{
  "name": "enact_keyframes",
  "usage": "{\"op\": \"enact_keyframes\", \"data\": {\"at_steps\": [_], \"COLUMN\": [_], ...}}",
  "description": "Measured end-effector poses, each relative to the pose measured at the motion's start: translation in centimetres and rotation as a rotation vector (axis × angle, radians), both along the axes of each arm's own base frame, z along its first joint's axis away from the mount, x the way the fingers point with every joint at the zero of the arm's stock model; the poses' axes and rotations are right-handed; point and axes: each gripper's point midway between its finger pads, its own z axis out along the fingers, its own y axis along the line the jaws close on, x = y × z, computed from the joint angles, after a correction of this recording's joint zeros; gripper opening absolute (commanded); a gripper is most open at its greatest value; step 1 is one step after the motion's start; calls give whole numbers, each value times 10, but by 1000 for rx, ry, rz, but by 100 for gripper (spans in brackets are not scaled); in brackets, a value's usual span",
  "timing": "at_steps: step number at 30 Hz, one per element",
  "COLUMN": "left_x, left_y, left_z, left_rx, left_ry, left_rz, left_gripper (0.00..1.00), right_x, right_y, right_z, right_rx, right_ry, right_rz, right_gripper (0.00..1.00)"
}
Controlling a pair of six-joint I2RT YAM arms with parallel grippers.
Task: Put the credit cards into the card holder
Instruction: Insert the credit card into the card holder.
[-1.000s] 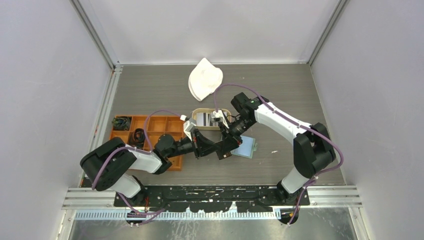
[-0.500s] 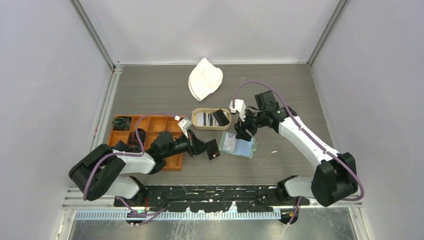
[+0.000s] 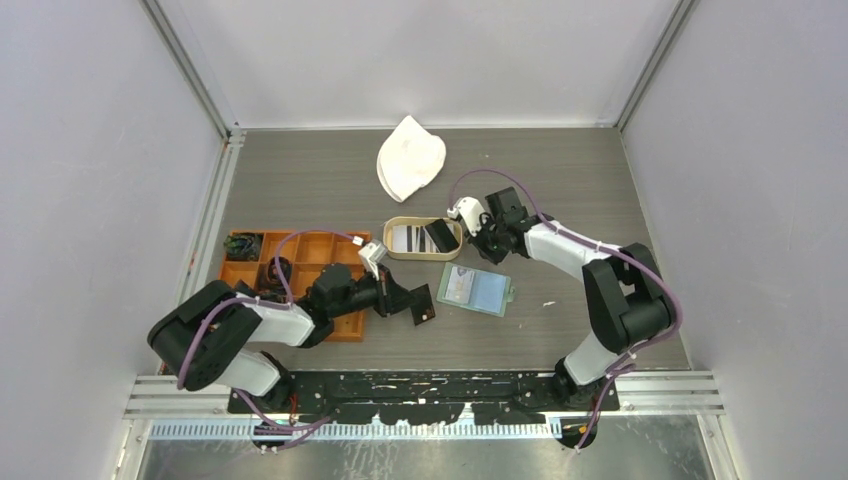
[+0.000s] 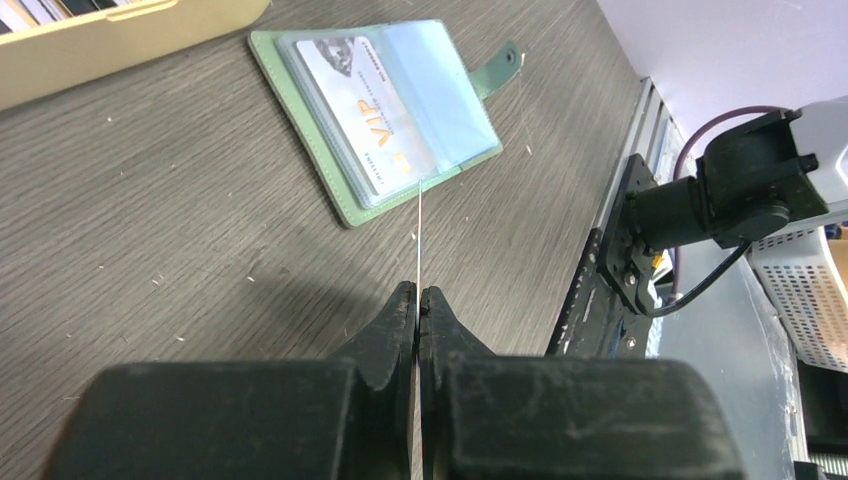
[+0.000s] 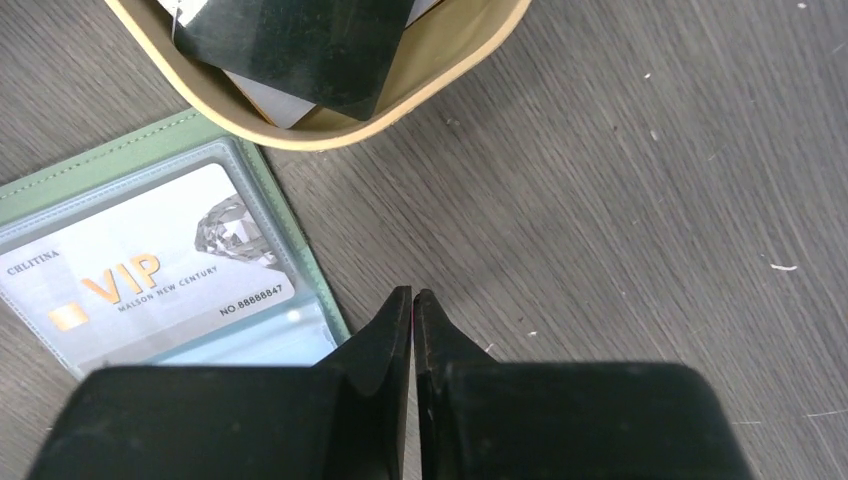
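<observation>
The sage-green card holder (image 3: pixel 478 290) lies open on the table, with a pale VIP card (image 5: pixel 150 270) behind its clear pocket. My left gripper (image 3: pixel 409 298) is shut on a black credit card (image 3: pixel 424 303), held just left of the holder. In the left wrist view the card shows edge-on as a thin line (image 4: pixel 419 235) pointing at the holder (image 4: pixel 345 205). My right gripper (image 3: pixel 484 247) is shut with nothing in it, low between the holder's far edge and the tan tray (image 3: pixel 423 254). More credit cards (image 5: pixel 300 40) lie in that tray (image 5: pixel 460 70).
An orange compartmented tray (image 3: pixel 300 250) sits under my left arm, with small dark items in its left cells. A white crumpled object (image 3: pixel 408 160) lies at the back centre. Grey walls close in the table on three sides.
My right gripper let go of the black card, pulled back toward the tan tray and shut. My left gripper kept the card and drew back slightly left of the holder.
</observation>
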Motion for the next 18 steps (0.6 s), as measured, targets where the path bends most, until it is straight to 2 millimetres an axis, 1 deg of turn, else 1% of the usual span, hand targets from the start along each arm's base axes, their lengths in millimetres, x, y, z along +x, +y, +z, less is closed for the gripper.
{"op": "enact_keyframes", "data": {"at_steps": [5,11,14,18], "left_x": [-1,-4,-6,-9], "left_y": [-2,-4,-4,-4], "left_z": [-11,-5,3,22], "left_rx": [-1,-30,-51,-89], "left_ry": [31,30,25,12], "left_rz": [-7,-19,-23,-31], "left_gripper": [0,0,0,0], "right_x": [-3,-19,-28,-43], "right_y": [4,20,31,44], "right_z": [-11,-19,-21,-20], "right_rx": [-7,3,-2,-8], "right_ry": [42,126,155,190], "right_rz": [9,79,132,205], "right_gripper": [10,10,10,10]}}
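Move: Just beyond the card holder's far edge, the right hand has the open card holder's middle about 7 cm back, 3 cm to its left and 3 cm below. The card tray's middle lies some 4 cm ahead and 16 cm to the left of this hand. From the left hand, which already holds a black card, the card holder is about 15 cm to the right, 1 cm ahead and 8 cm below; the card tray is some 12 cm ahead and 3 cm to the right. Sinking about 2 cm, then sweeping some 6 cm back and to the left, the right hand brings its nearly shut fingertips against the card holder's far edge and pushes it towards the base, turning slightly counter-clockwise on the way. The left hand keeps its pinch on the black card, dips a little and then rises about 3 cm. ##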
